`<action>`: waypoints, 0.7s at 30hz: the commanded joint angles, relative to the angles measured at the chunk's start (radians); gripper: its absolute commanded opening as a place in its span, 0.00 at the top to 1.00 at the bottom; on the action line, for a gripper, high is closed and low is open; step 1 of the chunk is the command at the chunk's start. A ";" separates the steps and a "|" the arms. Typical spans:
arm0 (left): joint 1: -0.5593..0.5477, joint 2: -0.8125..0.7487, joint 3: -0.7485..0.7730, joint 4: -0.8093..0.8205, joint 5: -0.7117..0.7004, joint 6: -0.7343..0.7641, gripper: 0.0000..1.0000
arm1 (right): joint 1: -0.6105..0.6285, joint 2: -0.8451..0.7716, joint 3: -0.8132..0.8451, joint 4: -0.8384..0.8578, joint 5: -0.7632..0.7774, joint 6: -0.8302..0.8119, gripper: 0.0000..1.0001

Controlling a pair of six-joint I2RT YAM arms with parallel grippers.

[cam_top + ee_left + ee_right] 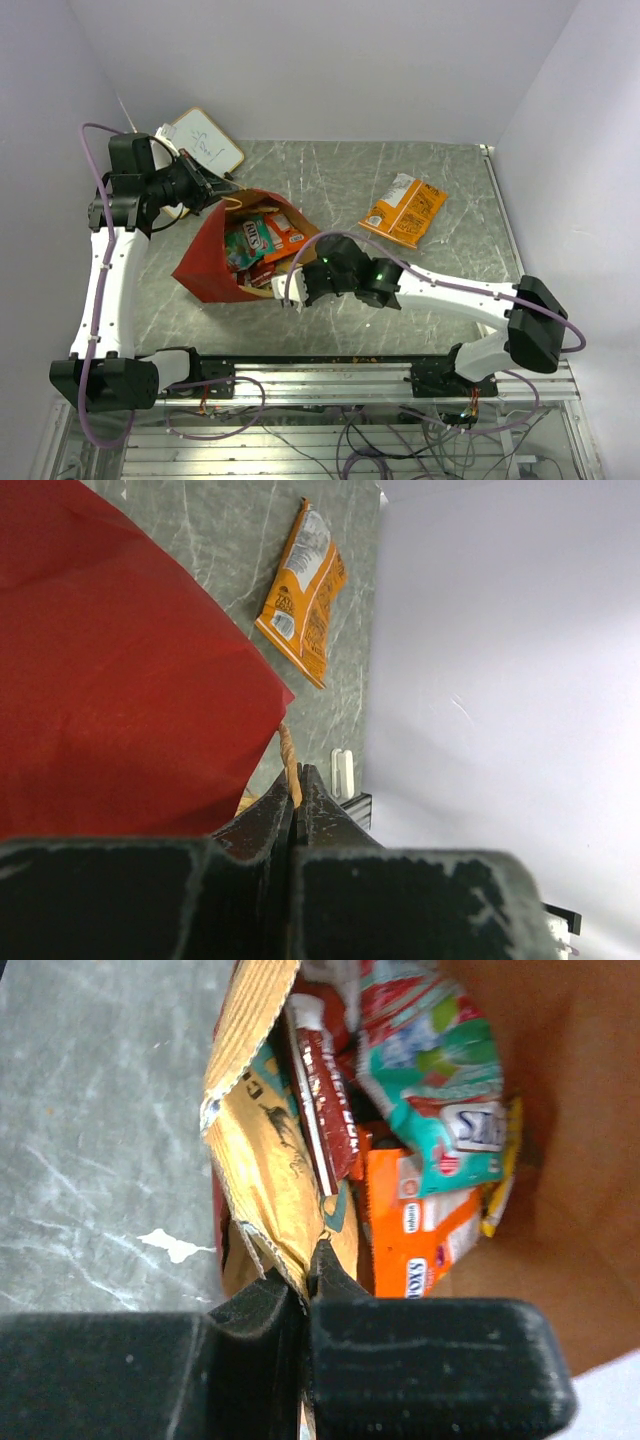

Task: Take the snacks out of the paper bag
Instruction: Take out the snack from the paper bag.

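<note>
The red paper bag (215, 262) lies on its side with its mouth open toward the right, its brown inside (570, 1160) showing. My left gripper (226, 189) is shut on the bag's tan loop handle (289, 755) at the upper rim. Snacks fill the bag: a teal packet (430, 1090), an orange one (425, 1225) and a red one (325, 1090). At the mouth, my right gripper (308, 1270) is shut on the serrated edge of a tan packet (265, 1170). One orange packet (403, 211) lies on the table outside the bag.
A white whiteboard (206, 141) leans at the back left corner, close behind the left arm. White walls close in the marbled table (330, 175) on the left, back and right. A white paint spot (175, 1245) marks the table beside the bag.
</note>
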State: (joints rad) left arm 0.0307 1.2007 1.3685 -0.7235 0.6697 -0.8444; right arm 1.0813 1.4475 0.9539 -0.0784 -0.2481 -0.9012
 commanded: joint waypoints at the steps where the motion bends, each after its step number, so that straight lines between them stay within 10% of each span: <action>1: 0.011 -0.007 0.041 0.008 -0.030 0.019 0.93 | 0.002 -0.064 0.161 -0.135 0.023 0.098 1.00; 21: 0.011 -0.015 0.084 -0.050 -0.063 0.082 0.93 | 0.002 -0.101 0.687 -0.432 0.300 0.298 1.00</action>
State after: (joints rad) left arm 0.0315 1.2007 1.4052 -0.7586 0.6392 -0.7887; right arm 1.0813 1.4052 1.5337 -0.5053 -0.0345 -0.6170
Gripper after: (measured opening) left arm 0.076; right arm 0.007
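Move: The right hand already pinches the gold snack by its edge at the near side of the paper bag's mouth. The mouth's middle is about 9 cm ahead and 5 cm to its left, the green packet some 10 cm ahead, 9 cm left and 6 cm lower. The orange snack on the open table lies roughly 27 cm ahead, 31 cm right and 14 cm below; from the left hand, about 16 cm ahead, 41 cm right and 31 cm below. Keeping its pinch on the gold snack's edge, the right hand draws the snack almost straight up out of the paper bag's mouth, rising about 19 cm without a pause and easing slightly forward, while the wrist turns some 20 degrees, mainly clockwise. The left hand stays nearly in place, still pinching the bag's handle shut in its fingers. ##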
